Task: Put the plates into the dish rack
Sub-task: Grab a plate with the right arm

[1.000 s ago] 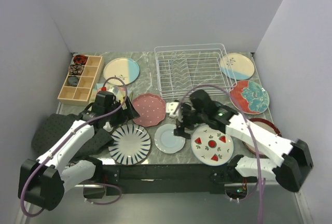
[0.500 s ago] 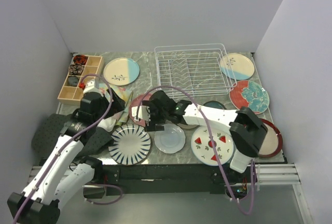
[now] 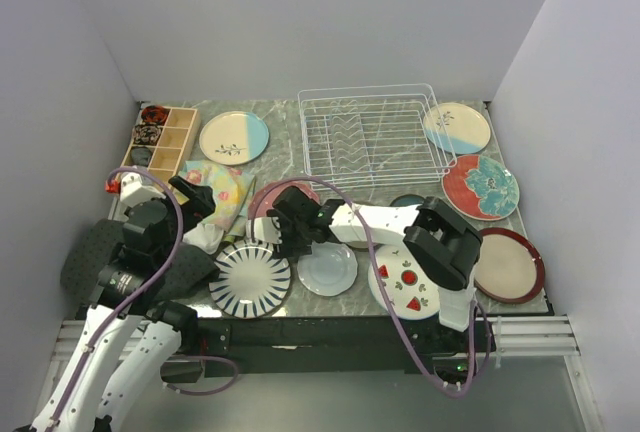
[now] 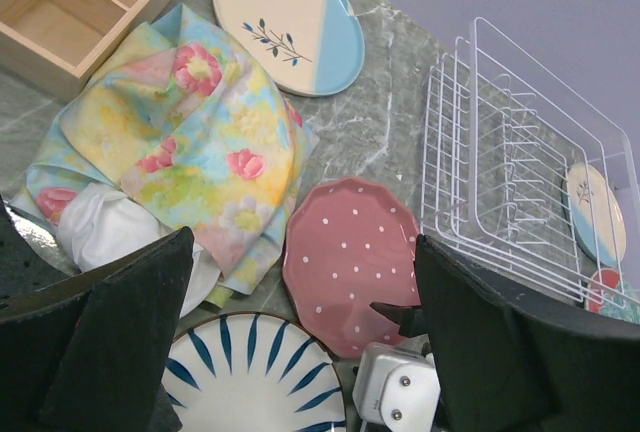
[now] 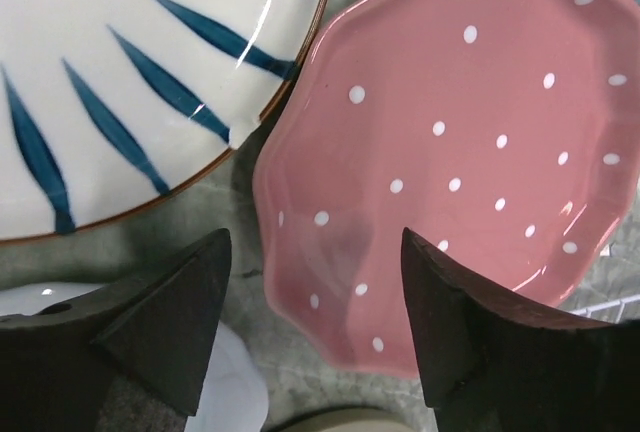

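The pink dotted plate [image 3: 290, 194] [image 5: 460, 142] [image 4: 350, 252] lies flat in front of the white wire dish rack [image 3: 372, 137] [image 4: 520, 182], which holds no plates. My right gripper [image 3: 285, 220] [image 5: 315, 242] is open, reaching left, with the pink plate's near rim between its fingers. My left gripper [image 3: 197, 195] [image 4: 302, 242] hangs open and empty at the left, above the cloth. Around them lie the navy-striped plate [image 3: 250, 277] [image 5: 110, 82], pale blue plate [image 3: 327, 267], watermelon plate [image 3: 405, 282], taupe plate [image 3: 508, 264], dark teal plate [image 3: 410, 201], red floral plate [image 3: 481, 187] and two cream-and-blue plates [image 3: 233, 137] [image 3: 456, 127].
A wooden compartmented box [image 3: 155, 142] stands at the back left. The floral cloth [image 3: 222, 192] [image 4: 190, 132] is bunched beside the pink plate over something white. A dark mat [image 3: 95, 252] lies under the left arm. Walls close in on three sides.
My right gripper has swung left from the pale blue plate to the pink plate's rim, and its jaws have narrowed. The left arm has drawn back to the left.
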### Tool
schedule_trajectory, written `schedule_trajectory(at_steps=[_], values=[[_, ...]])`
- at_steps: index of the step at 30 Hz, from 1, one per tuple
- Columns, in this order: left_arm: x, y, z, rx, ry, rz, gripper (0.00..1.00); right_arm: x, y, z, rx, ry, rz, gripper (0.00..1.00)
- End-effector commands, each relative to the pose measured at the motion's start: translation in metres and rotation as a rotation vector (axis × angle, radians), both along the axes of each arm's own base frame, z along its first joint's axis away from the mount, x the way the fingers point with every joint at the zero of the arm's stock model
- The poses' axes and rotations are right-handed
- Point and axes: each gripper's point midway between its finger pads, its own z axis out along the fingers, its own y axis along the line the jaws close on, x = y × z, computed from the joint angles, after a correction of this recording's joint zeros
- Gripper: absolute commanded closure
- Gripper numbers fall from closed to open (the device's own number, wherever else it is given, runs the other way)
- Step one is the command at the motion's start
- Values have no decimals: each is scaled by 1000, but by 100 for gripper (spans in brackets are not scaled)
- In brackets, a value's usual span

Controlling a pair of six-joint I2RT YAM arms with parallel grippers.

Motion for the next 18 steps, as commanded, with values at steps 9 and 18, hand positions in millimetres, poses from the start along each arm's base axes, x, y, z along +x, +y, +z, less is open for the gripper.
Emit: schedule_trajectory(at_steps=[9, 18], values=[[0, 3, -3, -35, 2, 34, 3, 1, 13, -11, -34, 27, 38, 48], [-2, -20, -34, -171, 63, -27, 3, -5, 19, 0, 2, 87, 47, 90]])
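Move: The pink plate's near rim is right under the right hand's open fingers. The plate's middle lies about 7 cm ahead of that hand, 1 cm to its left and 3 cm below. At about that same depth, the striped plate sits some 8 cm back and 8 cm left, the small light-blue plate about 5 cm back and 10 cm right, and the grey plate roughly 4 cm ahead and 18 cm right. From the left hand the pink plate is about 8 cm ahead, 16 cm right and 22 cm below. The right hand's fingers close from wide to nearly shut and pinch the pink plate's near rim, one finger inside over the plate, the other outside in the gap by the striped plate. Still pointing steeply down and left, the hand sinks nearly 2 cm to reach the rim, then eases back about 1 cm. The open, empty left hand sinks a little too. ##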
